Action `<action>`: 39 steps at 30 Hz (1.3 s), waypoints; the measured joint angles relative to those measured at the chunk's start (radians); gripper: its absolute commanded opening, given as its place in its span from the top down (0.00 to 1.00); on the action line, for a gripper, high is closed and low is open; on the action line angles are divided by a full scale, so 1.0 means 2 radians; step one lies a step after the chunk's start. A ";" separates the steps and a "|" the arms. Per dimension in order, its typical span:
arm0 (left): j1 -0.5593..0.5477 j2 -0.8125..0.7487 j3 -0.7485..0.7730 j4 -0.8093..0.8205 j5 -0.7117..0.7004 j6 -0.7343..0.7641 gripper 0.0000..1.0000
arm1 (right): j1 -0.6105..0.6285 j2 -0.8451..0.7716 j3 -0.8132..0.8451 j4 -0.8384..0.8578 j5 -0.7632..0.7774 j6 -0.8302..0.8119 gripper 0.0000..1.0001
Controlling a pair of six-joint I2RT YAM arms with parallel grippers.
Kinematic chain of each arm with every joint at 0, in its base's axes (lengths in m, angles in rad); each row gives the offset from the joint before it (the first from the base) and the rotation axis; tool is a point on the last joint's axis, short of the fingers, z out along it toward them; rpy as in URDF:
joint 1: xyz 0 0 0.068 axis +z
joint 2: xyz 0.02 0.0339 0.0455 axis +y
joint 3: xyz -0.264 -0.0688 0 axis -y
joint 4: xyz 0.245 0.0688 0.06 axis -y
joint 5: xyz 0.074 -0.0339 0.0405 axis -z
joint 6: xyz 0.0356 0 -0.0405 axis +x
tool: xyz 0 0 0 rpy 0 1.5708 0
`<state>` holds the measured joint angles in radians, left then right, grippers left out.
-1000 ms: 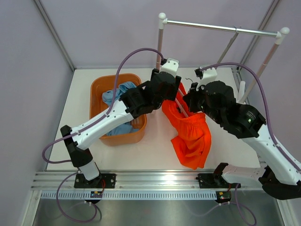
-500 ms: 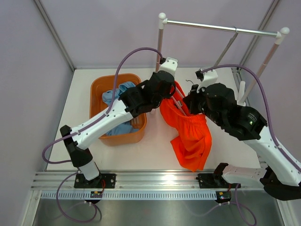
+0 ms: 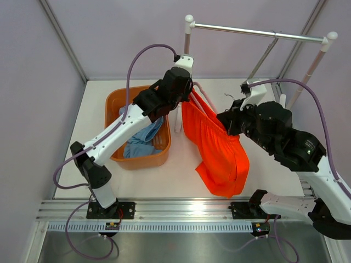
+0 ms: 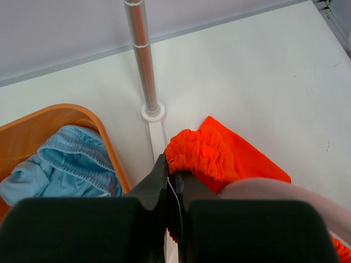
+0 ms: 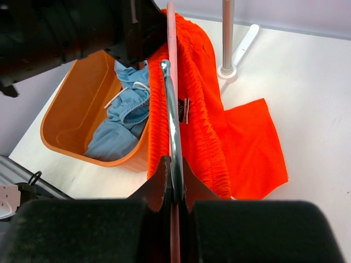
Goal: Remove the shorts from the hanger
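The bright orange shorts (image 3: 218, 150) hang stretched between my two grippers, the legs trailing onto the white table. My left gripper (image 4: 174, 174) is shut on their gathered waistband (image 4: 200, 153), held up near the rack's left pole. My right gripper (image 5: 174, 164) is shut on the metal stem of the hanger (image 5: 171, 109), whose pink arm (image 3: 204, 99) still runs inside the waistband. In the top view the left gripper (image 3: 188, 97) is at the shorts' upper end and the right gripper (image 3: 224, 121) at their right side. The light blue shorts (image 3: 141, 137) lie in the basket.
An orange basket (image 3: 112, 107) stands left of the shorts, under the left arm. The clothes rack's left pole (image 4: 143, 66) rises just behind the left gripper, with its bar (image 3: 258, 33) across the back and its right pole (image 3: 310, 68) beside the right arm.
The left gripper has shut on the orange waistband and pulled it back to the left. The shorts are now stretched out. The right arm has shifted slightly right with the hanger.
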<state>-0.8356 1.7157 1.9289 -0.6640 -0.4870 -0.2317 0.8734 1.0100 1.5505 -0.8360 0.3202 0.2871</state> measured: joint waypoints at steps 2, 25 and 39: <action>0.004 0.009 0.000 0.007 0.013 0.000 1.00 | 0.000 -0.004 0.000 0.000 0.002 0.000 1.00; -0.215 -0.210 -0.197 0.142 0.229 0.140 1.00 | -0.004 0.159 0.179 -0.007 0.209 -0.029 1.00; -0.232 -0.249 -0.113 0.103 0.237 0.224 1.00 | -0.131 0.204 0.259 -0.014 0.201 -0.034 1.00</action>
<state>-1.2995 1.2167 1.7027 -0.4580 -0.0132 0.2153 0.6109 1.4174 2.0689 -0.8650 0.7216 0.2199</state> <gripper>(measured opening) 0.033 0.033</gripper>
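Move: The left fingers already pinch the red shorts' waistband; the basket they are bound for is about 18 cm left, 3 cm back and 27 cm below. The hanger, gripped by the right hand, has its middle some 8 cm back, 5 cm right and 3 cm above the left hand. From the right hand, the rail crosses about 28 cm ahead and 17 cm higher, the empty hanger 26 cm ahead, 13 cm right and 5 cm up. Left drags the pinched shorts some 27 cm back, then up, as right carries the hanger forward, right, up. ##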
